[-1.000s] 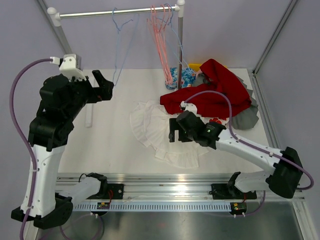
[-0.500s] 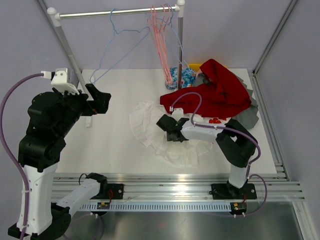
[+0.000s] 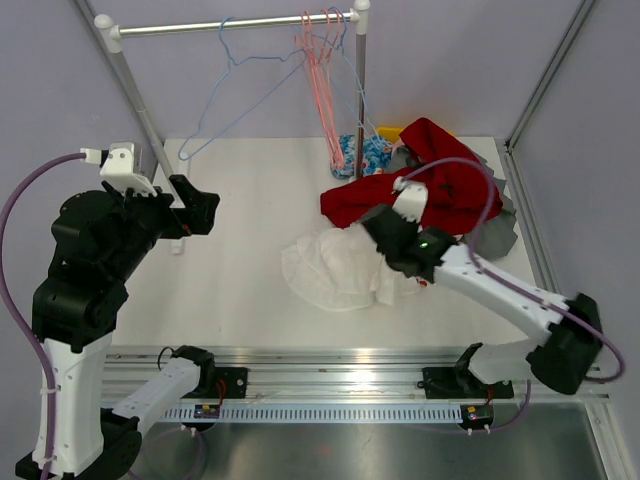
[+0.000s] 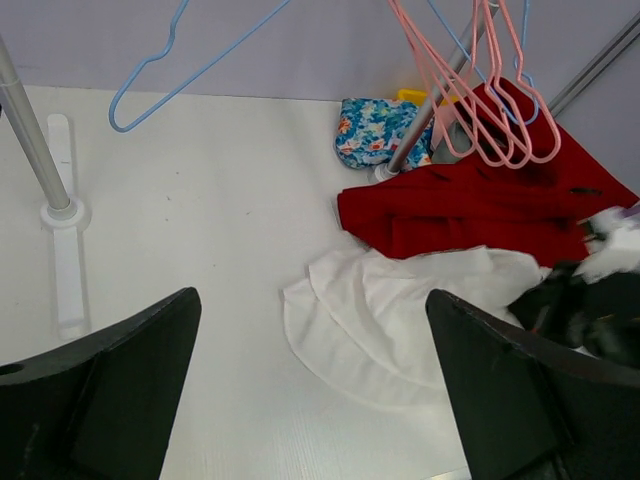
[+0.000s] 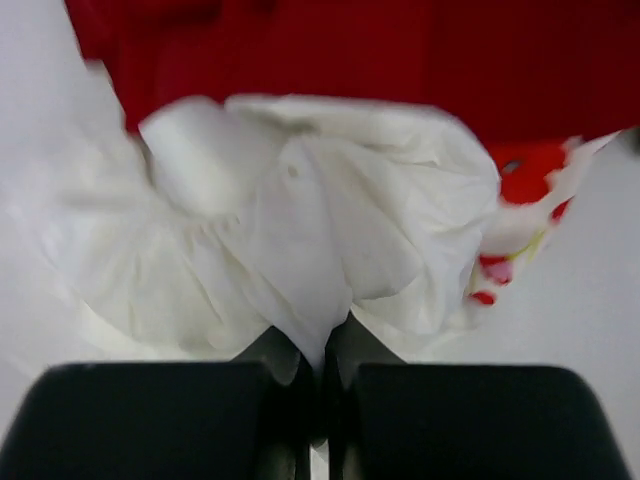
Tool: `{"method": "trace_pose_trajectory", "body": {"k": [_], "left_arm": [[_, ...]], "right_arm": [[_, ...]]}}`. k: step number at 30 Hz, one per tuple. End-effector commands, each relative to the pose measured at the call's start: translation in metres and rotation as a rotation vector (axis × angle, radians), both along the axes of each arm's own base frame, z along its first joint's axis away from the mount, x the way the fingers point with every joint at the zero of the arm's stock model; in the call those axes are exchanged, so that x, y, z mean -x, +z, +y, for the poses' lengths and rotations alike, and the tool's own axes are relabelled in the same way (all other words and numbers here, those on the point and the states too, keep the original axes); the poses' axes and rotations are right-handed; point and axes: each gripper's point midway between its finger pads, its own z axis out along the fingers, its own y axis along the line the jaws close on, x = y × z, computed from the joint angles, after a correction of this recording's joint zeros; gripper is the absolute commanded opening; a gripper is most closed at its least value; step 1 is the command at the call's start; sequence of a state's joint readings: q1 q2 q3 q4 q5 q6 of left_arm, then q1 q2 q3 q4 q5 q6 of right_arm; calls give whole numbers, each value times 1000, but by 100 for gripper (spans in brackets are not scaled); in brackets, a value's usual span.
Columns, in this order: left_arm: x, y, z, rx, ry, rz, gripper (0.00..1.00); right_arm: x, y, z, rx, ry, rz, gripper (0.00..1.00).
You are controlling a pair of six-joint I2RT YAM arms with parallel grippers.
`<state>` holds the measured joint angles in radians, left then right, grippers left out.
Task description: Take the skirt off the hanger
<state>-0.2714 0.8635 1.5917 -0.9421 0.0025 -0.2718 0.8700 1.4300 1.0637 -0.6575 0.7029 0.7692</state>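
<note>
The white skirt (image 3: 335, 270) lies bunched on the table, off any hanger, and shows in the left wrist view (image 4: 400, 310) too. My right gripper (image 3: 385, 238) is shut on a fold of it, and the right wrist view shows the white cloth (image 5: 300, 220) pinched between the closed jaws (image 5: 325, 345). An empty blue hanger (image 4: 200, 70) swings tilted from the rail (image 3: 230, 25). My left gripper (image 3: 195, 205) hangs open at the left, high above the table and holding nothing (image 4: 310, 300).
Several pink hangers (image 3: 320, 90) hang by the rail's right post. A red garment (image 3: 430, 185) lies behind the skirt, with a blue floral cloth (image 3: 365, 155) and grey fabric (image 3: 495, 235) near it. The left post's base (image 4: 60, 213) stands on the table.
My right gripper has shut on the skirt and pulled it right, gathering the spread cloth into a bunch. The blue hanger has swung out to the left. The left arm has drawn back slightly.
</note>
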Motion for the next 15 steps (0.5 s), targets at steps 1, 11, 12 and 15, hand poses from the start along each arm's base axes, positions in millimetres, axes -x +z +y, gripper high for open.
{"method": "trace_pose_trajectory", "body": {"k": [1, 11, 12, 15], "left_arm": [[-2, 11, -2, 17, -9, -48, 99], [-4, 21, -2, 28, -1, -82, 99], [-4, 22, -1, 25, 3, -86, 99], [-6, 22, -1, 17, 0, -88, 99]], "right_arm": [[-29, 153, -76, -38, -171, -336, 0], [-144, 296, -185, 45, -274, -521, 0], [-166, 297, -176, 32, -247, -521, 0], [-210, 286, -162, 19, -219, -499, 0]]}}
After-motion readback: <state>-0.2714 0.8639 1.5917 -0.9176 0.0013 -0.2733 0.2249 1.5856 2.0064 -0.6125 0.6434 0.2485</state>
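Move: Ahead and to the right of the right hand, which already has the white skirt gathered in its shut fingers, the clothes pile topped by the red dress lies about 17 cm farther out, 11 cm right and 9 cm lower. The flowered cloth is roughly 5 cm right, 2 cm ahead and 12 cm below; the blue floral cloth about 22 cm ahead, 7 cm left and 10 cm below. From the left hand, the pile is some 25 cm ahead, 46 cm right and 38 cm down. Whipping the white skirt upward by its pinched fold, the right hand climbs about 30 cm fast while swinging some 20 cm right. The climb then levels off and it carries on forward, ending some 16 cm farther out, high above the pile's right side. The wrist tips its fingers up by roughly 30 degrees and turns clockwise; they stay shut on the cloth. ##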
